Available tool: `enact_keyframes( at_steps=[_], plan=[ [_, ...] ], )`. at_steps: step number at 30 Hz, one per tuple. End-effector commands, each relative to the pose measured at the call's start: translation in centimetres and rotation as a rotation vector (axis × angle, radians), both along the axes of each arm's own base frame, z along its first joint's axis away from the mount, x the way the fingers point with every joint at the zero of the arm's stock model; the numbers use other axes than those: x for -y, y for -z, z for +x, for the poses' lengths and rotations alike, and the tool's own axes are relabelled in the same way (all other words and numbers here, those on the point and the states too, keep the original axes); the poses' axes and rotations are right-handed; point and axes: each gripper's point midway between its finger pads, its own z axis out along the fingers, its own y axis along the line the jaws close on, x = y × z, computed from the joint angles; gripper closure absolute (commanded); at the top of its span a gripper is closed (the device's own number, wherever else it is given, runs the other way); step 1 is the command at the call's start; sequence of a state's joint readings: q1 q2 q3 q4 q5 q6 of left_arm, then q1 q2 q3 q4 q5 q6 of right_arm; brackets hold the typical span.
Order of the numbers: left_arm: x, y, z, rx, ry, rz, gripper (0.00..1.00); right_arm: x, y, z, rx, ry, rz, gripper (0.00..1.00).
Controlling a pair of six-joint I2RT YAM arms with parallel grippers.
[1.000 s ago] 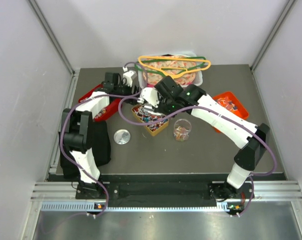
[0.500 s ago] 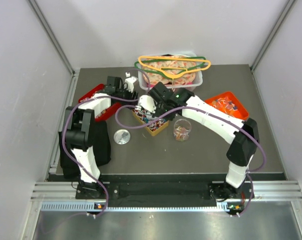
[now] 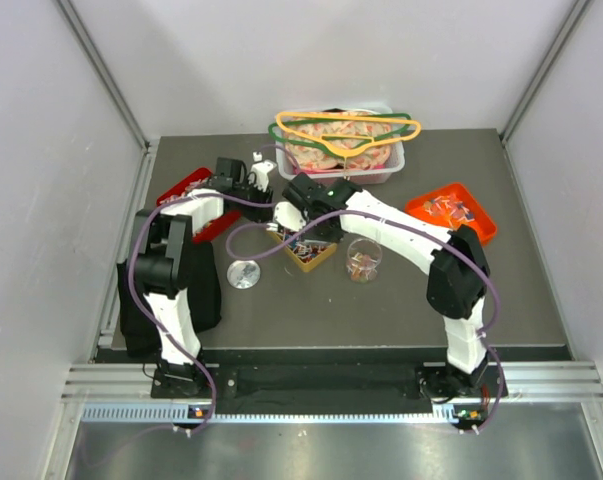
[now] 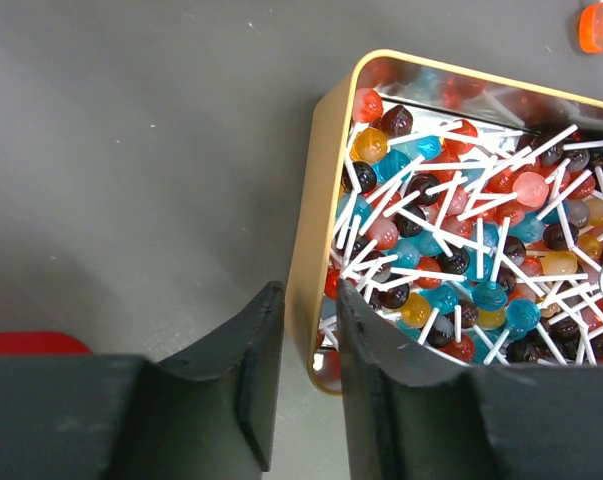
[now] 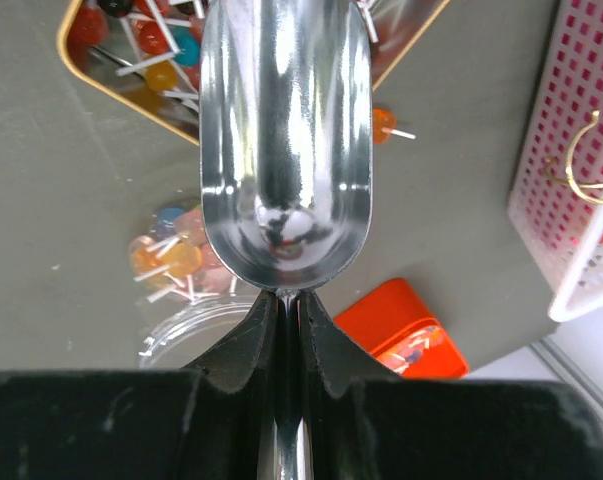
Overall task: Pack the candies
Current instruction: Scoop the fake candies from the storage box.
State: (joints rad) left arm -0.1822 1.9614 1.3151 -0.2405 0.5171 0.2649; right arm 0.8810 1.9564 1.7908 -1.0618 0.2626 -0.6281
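Note:
The candies are small lollipops in mixed colours with white sticks, heaped in a gold tin at the table's middle. My left gripper straddles the tin's near wall, one finger outside and one inside, closing on it. My right gripper is shut on the handle of an empty metal scoop, held above the tin's edge. A clear jar beside the tin holds a few lollipops. In the top view the right gripper hides part of the tin.
A round metal lid lies left of the jar. A red tray is at the left, and an orange tray with sweets at the right. A white basket with hangers is behind. One loose lollipop lies by the tin.
My right arm has folded in, and its gripper with the scoop has moved left over the tin. The left gripper has come down towards the tin.

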Motion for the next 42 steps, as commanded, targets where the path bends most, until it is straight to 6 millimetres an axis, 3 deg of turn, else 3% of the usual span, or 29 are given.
enact_keyframes(
  at_steps=[1,10,15,20,24,29,33,42],
  plan=[
    [0.6,0.4,-0.1,-0.005,0.033,-0.029,0.69,-0.6,-3.0,1.2,0.086,-0.036,-0.005,1.0],
    [1.2,0.8,-0.7,-0.051,0.041,-0.064,0.96,-0.1,-3.8,1.5,0.112,-0.102,-0.117,1.0],
    [1.4,0.8,-0.8,-0.07,0.031,-0.075,0.97,0.3,-3.6,1.3,0.126,-0.142,-0.215,1.0],
    [0.6,0.5,0.1,-0.111,-0.094,-0.06,1.0,0.1,-2.6,1.0,0.093,-0.147,-0.285,1.0],
    [0.2,-1.0,0.5,-0.089,-0.174,-0.059,1.0,-0.1,-1.7,1.0,0.075,-0.102,-0.288,1.0],
    [0.4,-1.8,0.1,-0.096,-0.211,-0.072,1.0,-0.4,-1.4,2.4,0.118,-0.072,-0.336,1.0],
    [1.2,-2.5,-0.6,-0.14,-0.216,-0.123,1.0,-0.5,-2.5,3.6,0.173,-0.053,-0.366,1.0],
    [1.7,-3.4,-2.1,-0.157,-0.233,-0.16,1.0,2.0,-2.2,3.6,0.143,-0.038,-0.473,1.0]
  ],
)
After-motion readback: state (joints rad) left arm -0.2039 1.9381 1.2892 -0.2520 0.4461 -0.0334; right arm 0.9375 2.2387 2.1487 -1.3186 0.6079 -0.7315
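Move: The yellow tin of fake candies has its middle about 8 cm left of the right hand, 2 cm ahead and 10 cm below. From that hand, the clear jar stands some 5 cm right and 3 cm back, and a loose orange candy lies 5 cm ahead and 1 cm left, both below. For the left hand, its open fingers already astride the tin's end wall, the tin's middle is 7 cm right, 4 cm back and 2 cm below; the red tray lies 14 cm left and 2 cm ahead. The left fingers pinch shut on the tin's end wall and hold it, then the hand turns roughly 15 degrees counter-clockwise, easing about 1 cm back. The right hand, still gripping the scoop's handle, rises 3 cm, sinks back, then works forward to end about 4 cm ahead, rolling its left side down over 20 degrees to drive the scoop's tip in among the candies. ##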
